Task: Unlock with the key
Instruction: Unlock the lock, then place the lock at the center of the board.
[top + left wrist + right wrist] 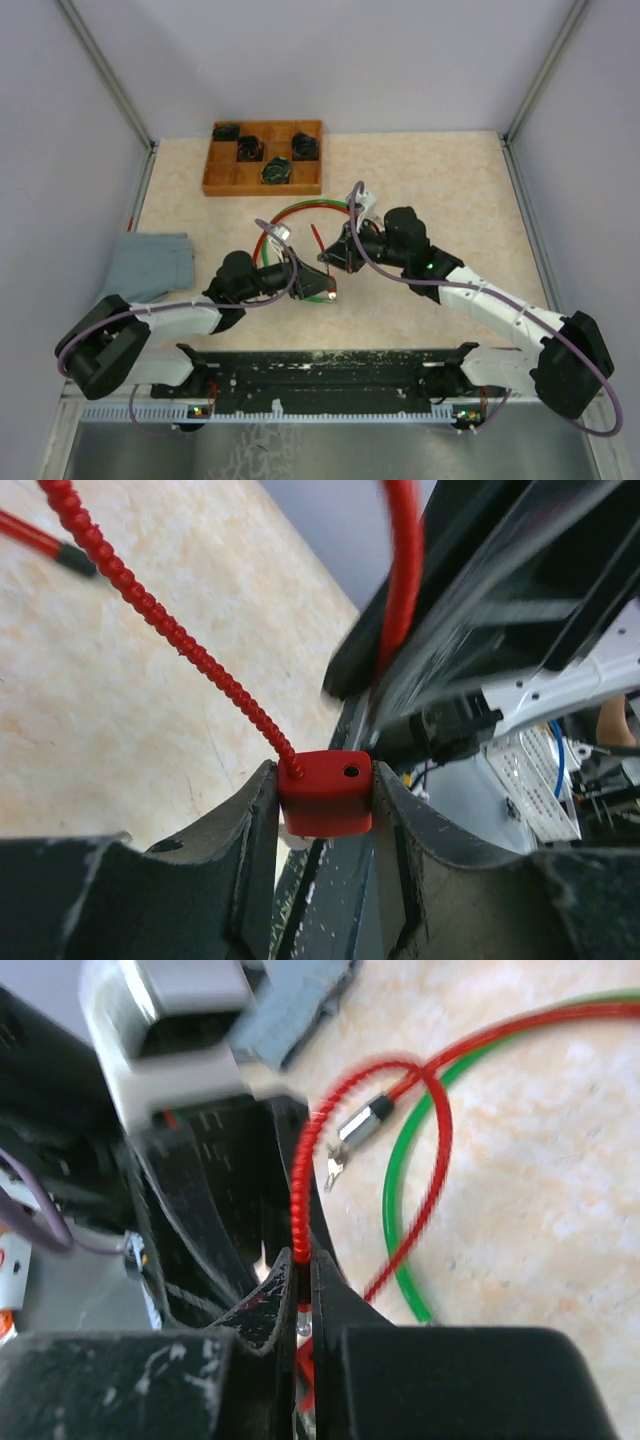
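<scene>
A red lock body with a small hole in its top sits clamped between the fingers of my left gripper, lifted off the table. A red ribbed cable runs out of it. My right gripper is shut on the end of that ribbed cable, right beside the left gripper's black fingers. A small silver key-like piece lies on the table by a metal ferrule. From above, both grippers meet at mid-table, left gripper and right gripper.
A green cable loops on the table with the red cable. At the back left stands a wooden tray holding dark locks. A grey cloth lies at the left edge. A black rail spans the near edge.
</scene>
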Controlling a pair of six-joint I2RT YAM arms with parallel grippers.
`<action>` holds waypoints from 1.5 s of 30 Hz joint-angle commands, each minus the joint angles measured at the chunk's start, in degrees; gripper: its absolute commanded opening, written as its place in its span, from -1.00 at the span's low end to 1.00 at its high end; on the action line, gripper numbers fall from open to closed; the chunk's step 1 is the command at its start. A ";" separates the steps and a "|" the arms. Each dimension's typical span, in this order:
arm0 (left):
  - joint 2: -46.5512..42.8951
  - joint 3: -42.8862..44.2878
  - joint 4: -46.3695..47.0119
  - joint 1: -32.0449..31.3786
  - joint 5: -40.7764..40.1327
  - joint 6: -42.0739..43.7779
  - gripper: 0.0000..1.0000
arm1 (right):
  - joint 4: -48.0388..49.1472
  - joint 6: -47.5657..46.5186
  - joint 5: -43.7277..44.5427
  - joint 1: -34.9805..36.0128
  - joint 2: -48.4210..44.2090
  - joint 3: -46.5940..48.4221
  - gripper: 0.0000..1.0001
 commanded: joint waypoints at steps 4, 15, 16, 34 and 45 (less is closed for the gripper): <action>-2.00 1.12 -6.86 -5.34 1.43 6.31 -1.00 | 11.31 0.23 7.44 -3.21 -2.30 4.93 -1.00; -6.12 8.81 -37.78 -5.16 -21.27 14.89 -1.00 | -2.23 -4.83 20.31 -6.42 -3.59 3.50 -0.66; -5.35 10.23 -40.46 -5.11 -23.26 14.97 -1.00 | -2.99 -5.17 22.89 -6.54 -4.00 2.85 -0.59; 21.68 37.55 -71.86 -4.24 -37.75 18.25 -1.00 | -4.78 -5.71 44.10 -6.56 -22.33 -10.65 -0.21; 30.34 47.03 -83.40 -4.31 -49.61 20.83 -1.00 | -9.53 -6.11 52.08 -6.56 -31.20 -13.45 0.02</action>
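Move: Just in front of the right hand's feet-ward side, the small red lock in the left fingers lies about 5 cm back, 1 cm right and 3 cm below the right hand; the thick red cable's free end lies 10 cm ahead, 17 cm right, 20 cm down. From the left hand, the bare table spot is 10 cm ahead, 5 cm left, 18 cm down; the green cable's plain end is 4 cm ahead, 1 cm right, equally low. Drawing the already pinched thin cable end away from the lock, the right hand goes up and forward about 5 cm, then sinks, opens and swings some 18 cm right, turning clockwise. The left hand, still gripping the lock, dips briefly back, then lowers it 15 cm, forward and somewhat left, rolling some 70 degrees until its fingers point down at the table. ##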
